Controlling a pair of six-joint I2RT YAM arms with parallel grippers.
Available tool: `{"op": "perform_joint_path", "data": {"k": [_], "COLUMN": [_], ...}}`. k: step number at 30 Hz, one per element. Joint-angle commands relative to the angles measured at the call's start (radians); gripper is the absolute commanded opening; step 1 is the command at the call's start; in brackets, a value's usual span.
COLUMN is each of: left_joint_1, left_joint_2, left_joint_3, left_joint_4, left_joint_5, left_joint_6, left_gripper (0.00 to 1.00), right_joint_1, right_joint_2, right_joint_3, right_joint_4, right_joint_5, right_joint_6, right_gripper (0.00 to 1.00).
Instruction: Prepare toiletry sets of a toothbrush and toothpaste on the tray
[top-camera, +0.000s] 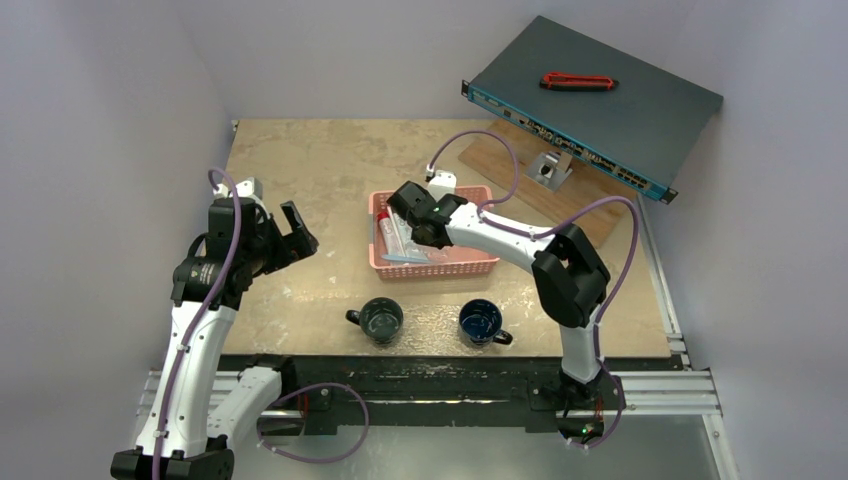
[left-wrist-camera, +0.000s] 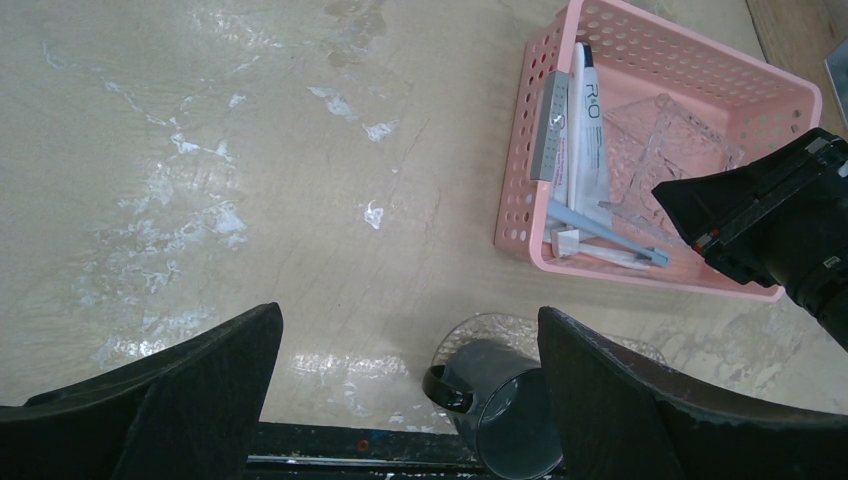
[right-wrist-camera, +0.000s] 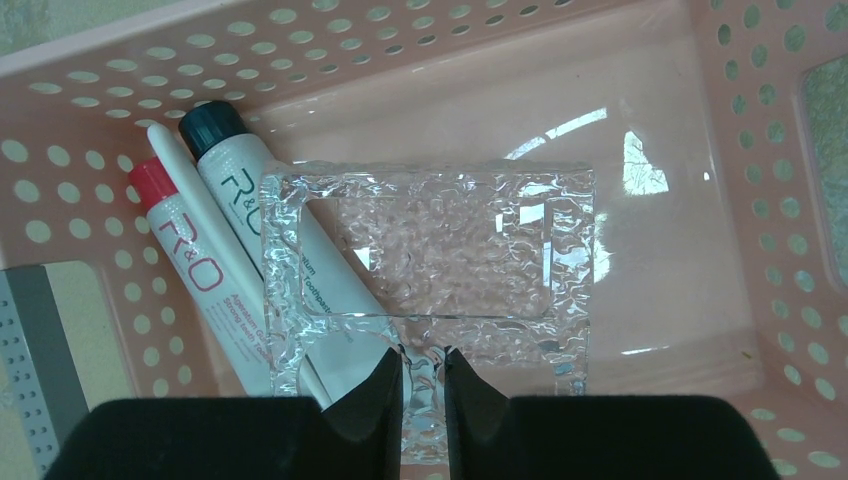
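A clear, textured tray (right-wrist-camera: 430, 250) lies tilted inside the pink basket (right-wrist-camera: 640, 60), over the toothpaste. My right gripper (right-wrist-camera: 423, 352) is shut on the tray's near rim, a strip of clear plastic pinched between its fingers. Two toothpaste tubes lie at the basket's left, one black-capped (right-wrist-camera: 235, 180), one red-capped (right-wrist-camera: 190, 265), with a white toothbrush (right-wrist-camera: 190, 190) between them. The left wrist view shows a light blue toothbrush (left-wrist-camera: 600, 228) and a white one (left-wrist-camera: 600, 252) at the basket's near wall. My left gripper (left-wrist-camera: 410, 320) hangs open over the bare table, left of the basket.
Two dark mugs (top-camera: 382, 319) (top-camera: 480, 322) stand near the front edge; the left one (left-wrist-camera: 500, 410) sits on a clear glossy sheet. A grey handle is fixed on the basket's left wall. A network switch (top-camera: 600, 100) on a wooden board (top-camera: 520, 170) fills the back right.
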Motion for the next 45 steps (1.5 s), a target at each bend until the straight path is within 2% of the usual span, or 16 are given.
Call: {"op": "perform_joint_path", "data": {"k": [1,3,20,34,45], "left_joint_1": [-0.004,-0.004,-0.004,-0.004,-0.004], "left_joint_2": [-0.006,-0.006,-0.003,-0.007,-0.012], "left_joint_3": [0.005,0.005,0.005,0.007,0.007], "left_joint_4": [0.032,0.032,0.031,0.031,0.03], "left_joint_5": [0.009,0.009,0.007,-0.001,-0.003], "left_joint_6": [0.015,0.016,0.016,0.017,0.017], "left_gripper": [0.99,0.99,0.99,0.99,0.99], "right_joint_1": [-0.006,-0.007,-0.006,0.025,0.141], "right_joint_2": [-0.01,-0.018,-0.195,-0.368,-0.504], "right_joint_3": [0.009,0.011,0.002,-0.07,-0.15], "right_joint_4": [0.019,0.017,-0.012,0.002,-0.004], "right_joint_5": [0.012,0.018,0.115,0.025,-0.036], "right_joint_6": [-0.002,-0.009,-0.098,-0.117,-0.065], "right_gripper": [0.05,0.0,0.0,0.0,0.0]}}
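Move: My right fingers are already shut on the near wall of the clear holder in the basket, its middle about 4 cm ahead of them. The clear oval tray lies about 18 cm back, with the green mug 16 cm back and 9 cm left, the blue mug 16 cm back and 11 cm right. The blue-capped toothpaste is 4 cm left and 2 cm ahead. From my left hand the tray's middle is some 24 cm right, 5 cm back and 19 cm below. Keeping my pinch on the holder, I lift it with my right hand out of the pink basket, about 13 cm up in all. The first 9 cm go nearly straight up, edging right; then, still rising, I draw it back some 6 cm over the basket's near side, towards above the tray, and ease left again. My wrist swings counter-clockwise and tips the fingers up, about 10 degrees each. ##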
